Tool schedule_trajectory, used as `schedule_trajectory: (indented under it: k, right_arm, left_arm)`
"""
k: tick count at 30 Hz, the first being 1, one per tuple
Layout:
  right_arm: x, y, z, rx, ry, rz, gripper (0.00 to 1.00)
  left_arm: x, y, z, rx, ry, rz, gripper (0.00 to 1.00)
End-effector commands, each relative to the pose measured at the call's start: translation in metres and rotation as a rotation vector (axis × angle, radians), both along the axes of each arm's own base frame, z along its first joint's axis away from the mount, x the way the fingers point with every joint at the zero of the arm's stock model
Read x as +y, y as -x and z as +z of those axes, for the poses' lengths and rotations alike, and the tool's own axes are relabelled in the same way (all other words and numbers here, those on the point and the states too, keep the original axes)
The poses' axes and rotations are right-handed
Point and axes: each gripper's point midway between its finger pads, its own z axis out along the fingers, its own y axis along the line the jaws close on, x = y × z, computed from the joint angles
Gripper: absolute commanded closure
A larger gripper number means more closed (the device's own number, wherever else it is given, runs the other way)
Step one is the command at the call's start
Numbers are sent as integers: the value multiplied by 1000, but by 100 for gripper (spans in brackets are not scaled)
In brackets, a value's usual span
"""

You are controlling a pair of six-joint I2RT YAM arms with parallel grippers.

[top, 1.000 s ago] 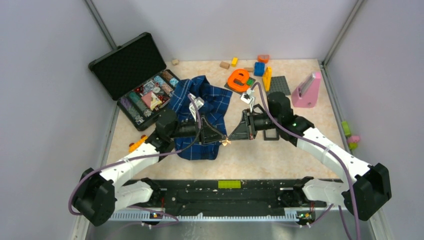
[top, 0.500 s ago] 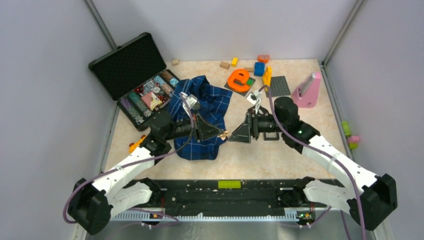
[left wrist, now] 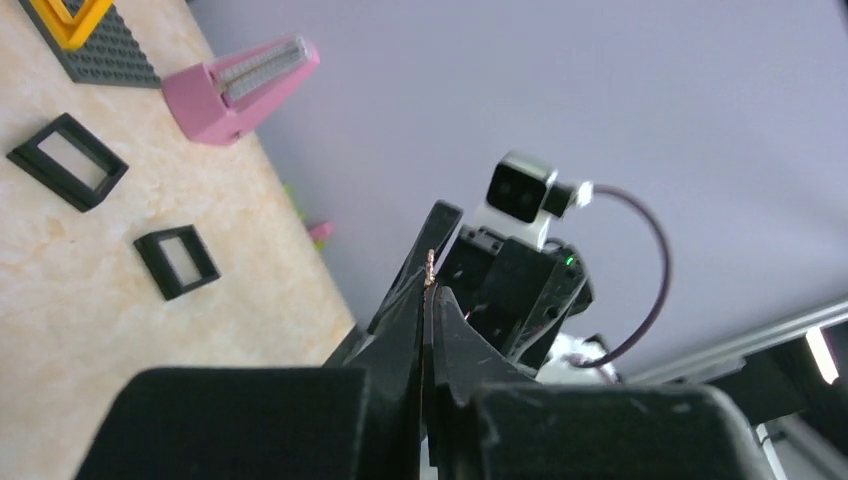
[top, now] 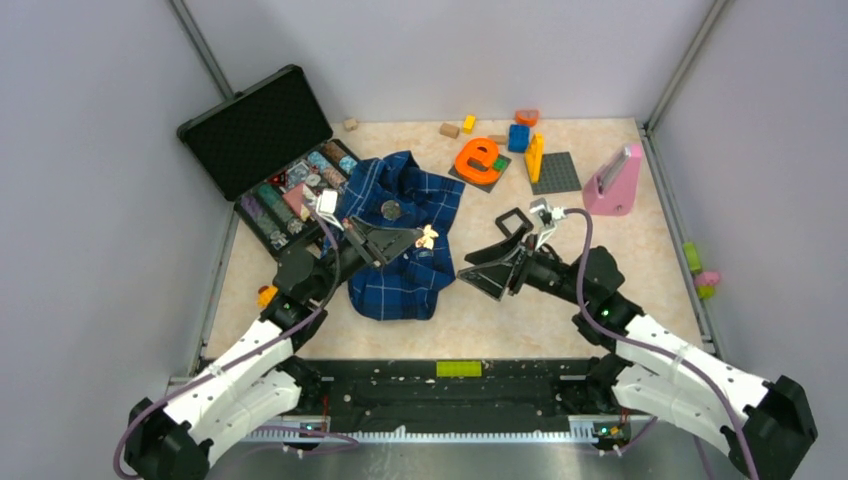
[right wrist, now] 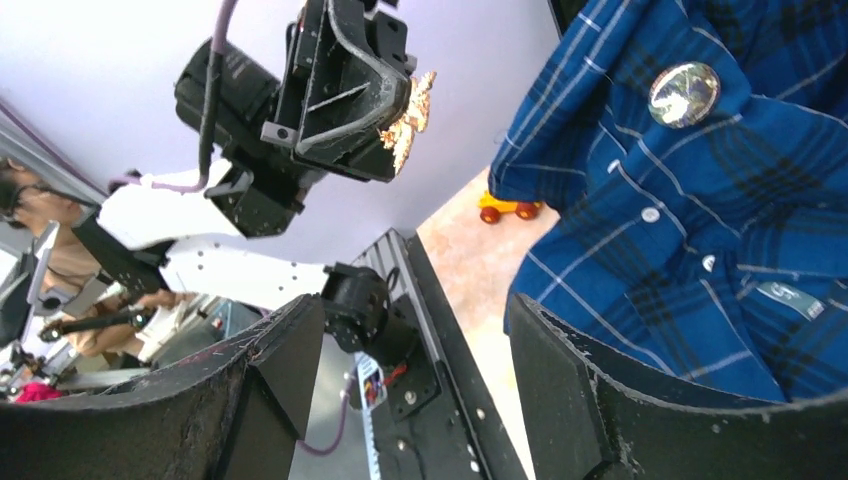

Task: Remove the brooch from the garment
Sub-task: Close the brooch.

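Note:
The garment, a dark blue plaid shirt, lies crumpled left of the table's centre. The brooch, a small round silvery disc, sits on its upper part and also shows in the right wrist view on the plaid cloth. My left gripper hangs above the shirt, shut on a small gold leaf-shaped piece that sticks out of its tips. My right gripper stands open and empty just right of the shirt, its jaws wide apart.
An open black case of trinkets stands at the left. At the back are an orange letter, toy blocks, a grey baseplate and a pink wedge. A black square frame lies by the right gripper.
Both grippers met at the gold piece a second ago. The right one has opened and risen a little. The left one, shut on the piece, has carried it up over the shirt.

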Motion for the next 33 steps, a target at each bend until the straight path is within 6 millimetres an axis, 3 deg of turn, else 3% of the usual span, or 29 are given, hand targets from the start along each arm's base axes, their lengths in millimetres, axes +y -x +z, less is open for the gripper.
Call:
schedule_trajectory:
  k: [1, 4, 9, 14, 18, 30, 33]
  right_arm:
    - [11, -4, 40, -103, -156, -61, 31]
    - [21, -8, 49, -122, -212, -111, 30]
    - [45, -24, 63, -62, -255, -152, 39]
    - [68, -21, 76, -60, -276, -124, 46]
    - [73, -18, 84, -86, -322, -116, 55]
    - [80, -26, 99, -100, -344, -185, 55]
    - [81, -30, 97, -85, -338, -207, 60]
  left_arm:
    - [30, -14, 35, 118, 247, 145, 100]
    - [36, -19, 35, 223, 310, 169, 100]
    - [36, -18, 39, 288, 382, 143, 100]
    - [36, -19, 33, 343, 382, 141, 100]
    - [36, -16, 32, 371, 400, 125, 100]
    - [38, -13, 29, 361, 435, 108, 100]
    - [39, -11, 29, 343, 448, 98, 100]
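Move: Held in the shut left fingertips, the brooch sits about 1 cm ahead and 1 cm to the right of the left hand point, at its height. From the open right hand, the brooch lies roughly 7 cm left, 3 cm ahead and 5 cm above. From the left hand, the garment's middle is some 12 cm ahead, 2 cm left and 28 cm below; the round badge is 18 cm ahead, 5 cm left and 29 cm below. Reaching left about 8 cm, then increasingly up about 6 cm and slightly forward, the right hand closes in on the brooch, tipping its fingers up some 15 degrees and narrowing them partway. The left hand keeps its pinch, early on shifting a few centimetres left with smaller forward and upward shifts, while rolling counter-clockwise seen from behind the hand. ##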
